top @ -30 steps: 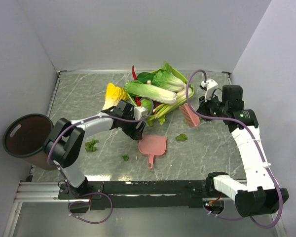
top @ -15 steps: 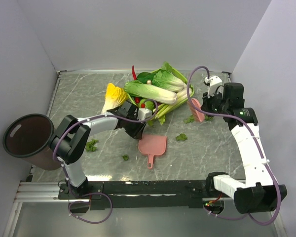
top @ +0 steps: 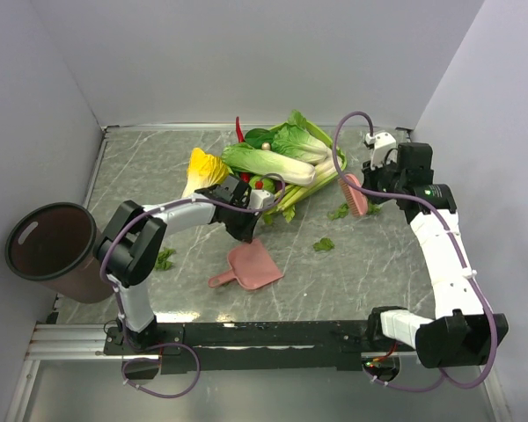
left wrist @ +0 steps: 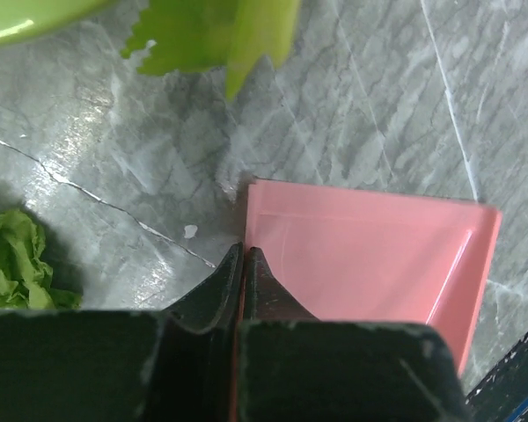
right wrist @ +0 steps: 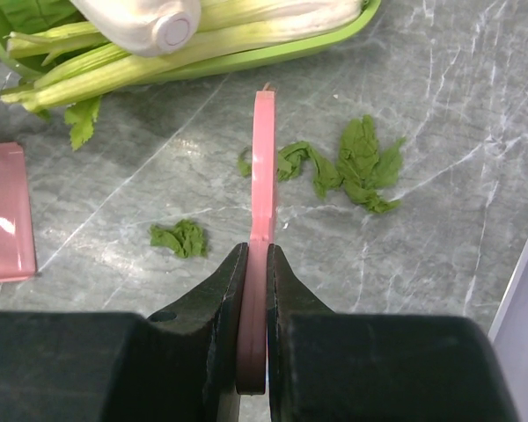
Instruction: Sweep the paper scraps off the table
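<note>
Several small dark-green paper scraps lie on the grey marble table (top: 150, 167): one (top: 324, 244) right of centre, one (top: 339, 212) by the brush, one (top: 165, 258) at the left. My left gripper (top: 243, 230) is shut on the back edge of the pink dustpan (top: 253, 264), which lies flat; the left wrist view shows the gripper (left wrist: 244, 251), the pan (left wrist: 370, 264) and a scrap (left wrist: 18, 264). My right gripper (top: 371, 186) is shut on the pink brush (top: 354, 195). In the right wrist view the brush (right wrist: 263, 167) stands between a small scrap (right wrist: 180, 237) and larger scraps (right wrist: 361, 163).
A pile of large greens in a green tray (top: 282, 158) and a yellow-and-white cabbage (top: 202, 169) fill the back middle. A round dark brown bin (top: 51, 242) stands off the table's left edge. Grey walls close in the left, back and right sides.
The dustpan has turned under my left gripper: its handle swung from pointing toward the near edge to pointing left. My right gripper moved the brush right and back, then stayed near there.
</note>
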Available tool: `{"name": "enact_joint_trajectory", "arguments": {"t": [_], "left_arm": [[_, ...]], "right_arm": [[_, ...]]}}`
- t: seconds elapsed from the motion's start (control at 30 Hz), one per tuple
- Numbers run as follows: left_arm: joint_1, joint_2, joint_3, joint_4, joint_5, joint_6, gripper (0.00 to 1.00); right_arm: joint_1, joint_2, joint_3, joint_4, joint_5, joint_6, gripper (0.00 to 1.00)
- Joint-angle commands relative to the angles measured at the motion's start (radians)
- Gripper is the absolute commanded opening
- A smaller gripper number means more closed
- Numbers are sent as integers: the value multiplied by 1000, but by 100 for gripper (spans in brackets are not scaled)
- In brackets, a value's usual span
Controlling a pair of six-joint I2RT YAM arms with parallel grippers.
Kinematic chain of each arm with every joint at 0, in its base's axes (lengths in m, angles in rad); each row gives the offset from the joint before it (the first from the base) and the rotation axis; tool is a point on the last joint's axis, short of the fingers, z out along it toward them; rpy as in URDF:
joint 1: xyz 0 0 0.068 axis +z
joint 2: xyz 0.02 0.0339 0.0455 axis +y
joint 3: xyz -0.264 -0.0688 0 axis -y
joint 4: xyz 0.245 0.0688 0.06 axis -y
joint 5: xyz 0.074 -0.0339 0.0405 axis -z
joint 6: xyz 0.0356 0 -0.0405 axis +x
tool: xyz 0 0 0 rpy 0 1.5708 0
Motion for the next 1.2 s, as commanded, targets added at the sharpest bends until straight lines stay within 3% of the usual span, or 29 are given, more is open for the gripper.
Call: {"name": "enact_joint_trajectory", "arguments": {"t": [0.0, 0.23, 0.33, 0.37, 0.47, 0.57, 0.7, 0.87, 1.03, 1.17], "left_arm": [[-3, -18, 22, -2, 29, 33, 1], [-3, 6, 95, 36, 76, 40, 1], [-3, 37, 153, 39, 113, 31, 10], [-3, 51, 169, 30, 134, 31, 23], [-3, 48, 204, 13, 157, 56, 48], [-2, -10, 189, -24, 153, 109, 61], [17, -159, 89, -62, 147, 192, 73], [75, -413, -173, -71, 186, 399, 90], [110, -486, -279, -130, 225, 569, 93], [110, -465, -307, -143, 255, 609, 95]], "right_arm": [[-10, 12, 52, 52, 15, -1, 0], [-19, 25, 42, 66, 24, 4, 0], [-19, 30, 35, 63, 21, 7, 0], [-17, 32, 35, 58, 20, 7, 0], [-19, 32, 33, 53, 17, 4, 0], [-19, 32, 30, 52, 17, 1, 0], [-17, 10, 16, 50, 5, -2, 0], [-19, -13, -16, 60, 3, 2, 0], [-19, -8, -21, 60, -8, 10, 0], [-19, -2, -10, 49, -11, 4, 0]]}}
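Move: The dustpan's handle, which points left, lies about 9 cm back and 7 cm left of the left hand, 2 cm lower. The shut left fingertips are at the pan's rim; the pan's blade is centred some 6 cm back and 1 cm right. One green scrap lies under the handle, another about 5 cm ahead and 5 cm left of the hand. From the right hand, holding the brush, the handle is roughly 14 cm back, 33 cm left and 23 cm below. The dustpan's rim, still at the shut left fingertips, is drawn forward and right before the left hand comes free, rising and opening as it goes about 5 cm that way. The hand then swings back and left some 13 cm over the pan to above the handle, dipping slightly at the end, fingers wide open, wrist turned about 20 degrees clockwise. ##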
